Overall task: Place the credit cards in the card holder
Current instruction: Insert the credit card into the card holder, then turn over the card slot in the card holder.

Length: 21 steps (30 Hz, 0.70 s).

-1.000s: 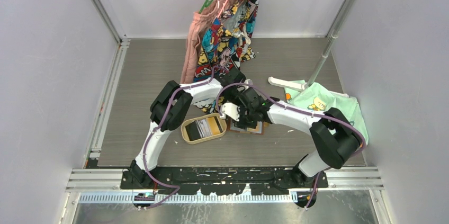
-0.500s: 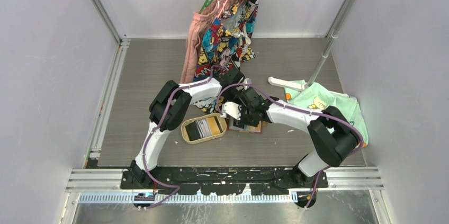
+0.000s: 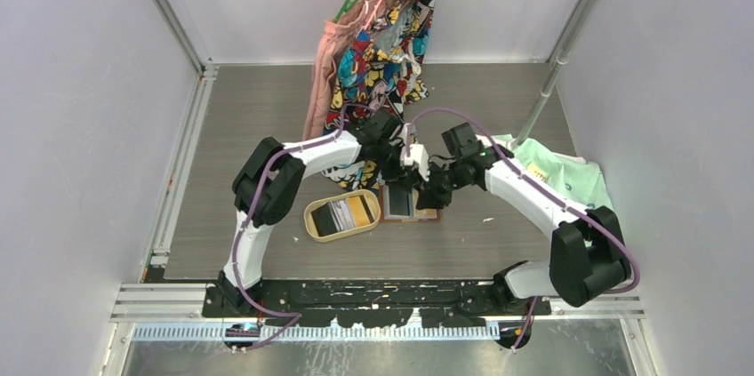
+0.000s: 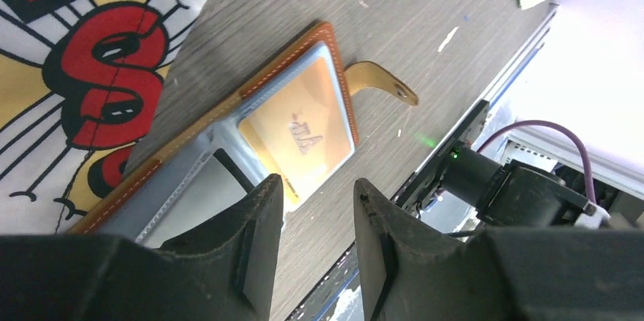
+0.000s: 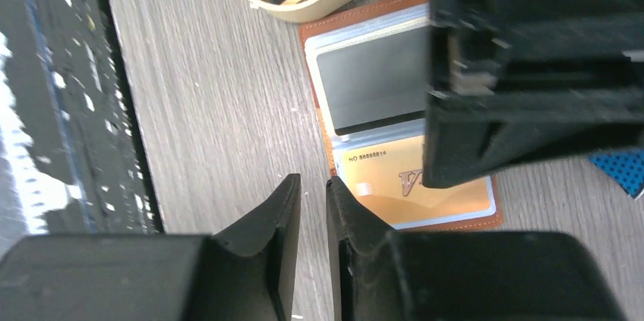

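The card holder point(image 3: 430, 213) lies open on the table, a brown leather wallet point(image 4: 282, 63) with its strap point(image 4: 383, 81) spread out. One clear sleeve holds a yellow card point(image 5: 414, 182), the other a dark grey card point(image 5: 370, 86). More credit cards point(image 3: 347, 213), striped and yellow, lie in the oval tray point(image 3: 312, 221) to its left. My left gripper point(image 4: 315, 193) hangs open over the holder's middle, nothing between its fingers. My right gripper point(image 5: 312, 188) hovers at the holder's near edge beside the yellow card, its jaws a narrow slit apart and empty.
A comic-print garment point(image 3: 384, 47) and a pink one point(image 3: 322, 83) hang from the rack behind the holder, reaching the table. A mint-green cloth point(image 3: 544, 172) lies at the right by the rack pole point(image 3: 553, 69). The left gripper's body point(image 5: 531, 70) blocks part of the right wrist view.
The right gripper has come off the card holder, risen and parted its jaws; the dark card now shows in its sleeve. The left arm has shifted slightly back.
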Available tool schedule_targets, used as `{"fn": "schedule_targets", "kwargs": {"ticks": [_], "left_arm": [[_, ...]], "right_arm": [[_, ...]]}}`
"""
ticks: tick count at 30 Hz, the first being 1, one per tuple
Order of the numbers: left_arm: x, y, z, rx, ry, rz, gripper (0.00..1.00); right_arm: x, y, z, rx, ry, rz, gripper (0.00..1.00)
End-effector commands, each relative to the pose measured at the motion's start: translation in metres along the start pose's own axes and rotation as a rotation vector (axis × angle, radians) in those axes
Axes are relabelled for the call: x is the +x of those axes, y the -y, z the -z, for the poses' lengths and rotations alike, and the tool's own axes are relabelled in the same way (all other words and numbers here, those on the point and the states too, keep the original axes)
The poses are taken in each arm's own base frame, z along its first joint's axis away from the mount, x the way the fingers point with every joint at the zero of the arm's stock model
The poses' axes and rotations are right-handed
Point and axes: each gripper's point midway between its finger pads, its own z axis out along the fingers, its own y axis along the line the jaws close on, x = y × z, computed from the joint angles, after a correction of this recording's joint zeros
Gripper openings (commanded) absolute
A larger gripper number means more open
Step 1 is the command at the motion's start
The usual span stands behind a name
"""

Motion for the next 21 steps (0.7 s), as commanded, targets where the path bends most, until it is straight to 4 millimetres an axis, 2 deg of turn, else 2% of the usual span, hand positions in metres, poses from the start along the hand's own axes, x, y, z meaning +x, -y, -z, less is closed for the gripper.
{"fn": "schedule_targets", "kwargs": {"ticks": [1,4,8,11,12,18,19,21], "left_arm": [[-0.025,0.044,0.035,0.115,0.157,-0.120,0.40],[-0.026,0.044,0.049,0.108,0.227,-0.189,0.39],[-0.019,0.038,0.067,0.108,0.316,-0.263,0.37],[-0.011,0.033,0.084,0.090,0.393,-0.321,0.36],[-0.012,0.036,0.095,0.089,0.446,-0.357,0.36],[0.005,0.044,0.139,0.112,0.620,-0.572,0.35],[0.008,0.043,0.143,0.112,0.636,-0.586,0.39],[0.010,0.040,0.148,0.114,0.665,-0.597,0.57]], "right_arm": [[-0.035,-0.005,0.026,-0.087,0.187,-0.244,0.26],[-0.036,-0.002,0.035,-0.129,0.219,-0.436,0.28],[-0.023,0.014,0.037,-0.088,0.197,-0.637,0.34],[-0.007,0.031,0.032,-0.005,0.158,-0.726,0.40],[-0.001,0.035,0.029,0.016,0.141,-0.750,0.43],[0.025,0.055,0.016,0.103,0.034,-0.871,0.44],[0.029,0.057,0.013,0.112,0.020,-0.885,0.44],[0.033,0.060,0.009,0.114,0.007,-0.911,0.44]]}}
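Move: The card tray lies about 15 cm left of the left hand, 5 cm back and 4 cm below. From that hand the card holder is some 2 cm back, 1 cm right and 4 cm below, the patterned cloth 10 cm ahead, 7 cm left. From the right hand, the holder is about 4 cm ahead, 6 cm left and 7 cm below, its orange card 4 cm ahead, 2 cm left. Left hand climbs about 10 cm and leftward from the holder; opening right hand arcs right-forward and sinks. ##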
